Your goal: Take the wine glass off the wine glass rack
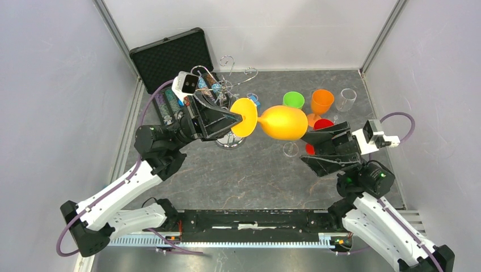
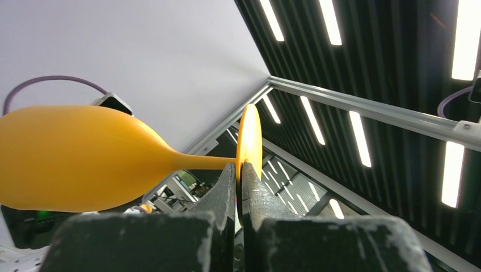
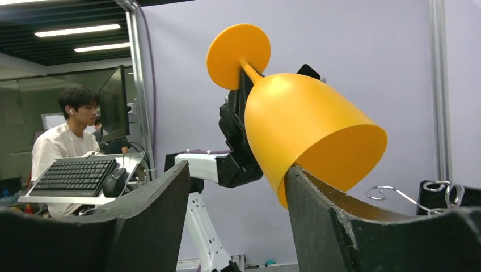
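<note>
A yellow-orange wine glass (image 1: 283, 122) hangs sideways in the air, foot to the left and bowl mouth to the right. My left gripper (image 1: 239, 119) is shut on the rim of its round foot, and the left wrist view shows both fingers (image 2: 227, 187) pinched on that disc beside the stem and bowl (image 2: 85, 158). Behind the left gripper stands the silver wire wine glass rack (image 1: 230, 79), with the glass off its hooks. My right gripper (image 1: 305, 148) is open at the bowl's mouth. In the right wrist view one fingertip (image 3: 292, 175) touches the rim of the bowl (image 3: 306, 124); the gap (image 3: 237, 167) holds nothing.
A black case (image 1: 170, 56) lies open at the back left. Behind and right of the glass stand a green cup (image 1: 293, 100), an orange goblet (image 1: 322, 102), a clear glass (image 1: 346, 99) and a red cup (image 1: 324, 123). Another clear glass (image 1: 290, 149) sits below the bowl.
</note>
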{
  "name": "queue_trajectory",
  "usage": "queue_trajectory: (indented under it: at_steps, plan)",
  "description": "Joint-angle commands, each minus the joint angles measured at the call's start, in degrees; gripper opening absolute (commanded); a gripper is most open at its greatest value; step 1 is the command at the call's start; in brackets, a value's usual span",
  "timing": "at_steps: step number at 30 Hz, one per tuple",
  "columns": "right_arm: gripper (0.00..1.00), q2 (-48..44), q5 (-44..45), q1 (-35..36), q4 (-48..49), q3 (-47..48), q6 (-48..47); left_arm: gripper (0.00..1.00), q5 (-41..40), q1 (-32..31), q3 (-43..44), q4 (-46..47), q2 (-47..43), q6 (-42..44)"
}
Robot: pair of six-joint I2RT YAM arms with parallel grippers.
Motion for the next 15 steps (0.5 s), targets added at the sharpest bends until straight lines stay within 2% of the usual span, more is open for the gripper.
queue_trajectory:
  at_steps: [1, 6, 15]
  plan:
    - [0.62, 1.40, -4.71, 0.12, 16.01, 0.70, 3.35, 0.02, 1.00, -0.08, -0.79, 4.40, 1.08, -3.42]
    - [0.51, 3.40, -7.19, 0.17, 21.01, 2.95, 3.56, 0.02, 1.37, -0.08, -2.38, 5.77, 2.44, -5.85]
    - [0.47, 6.54, -8.86, 0.17, 25.07, 6.09, 4.62, 0.02, 1.33, -0.11, -3.81, 8.22, 5.48, -7.67]
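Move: The yellow glass, its foot already pinched in the left fingers, has its bowl about 8 cm right of the left hand, level in reach and some 4 cm lower. From the open right hand that bowl is roughly 4 cm ahead, 4 cm left and 5 cm up. On the table, some 37 cm below, the red glass stands about 14 cm ahead and 9 cm right of the right hand, and the green glass 24 cm ahead and 2 cm right. The yellow glass's bowl is brought towards the right gripper by the left hand, which keeps its pinch on the foot and turns some 5-10 degrees clockwise, easing about 1 cm back and then forward again. Beside the mouth, the right hand draws back about 2.5 cm and rises 1 cm, tips its fingers back some 10 degrees and closes partway; contact with the rim can't be made out. ##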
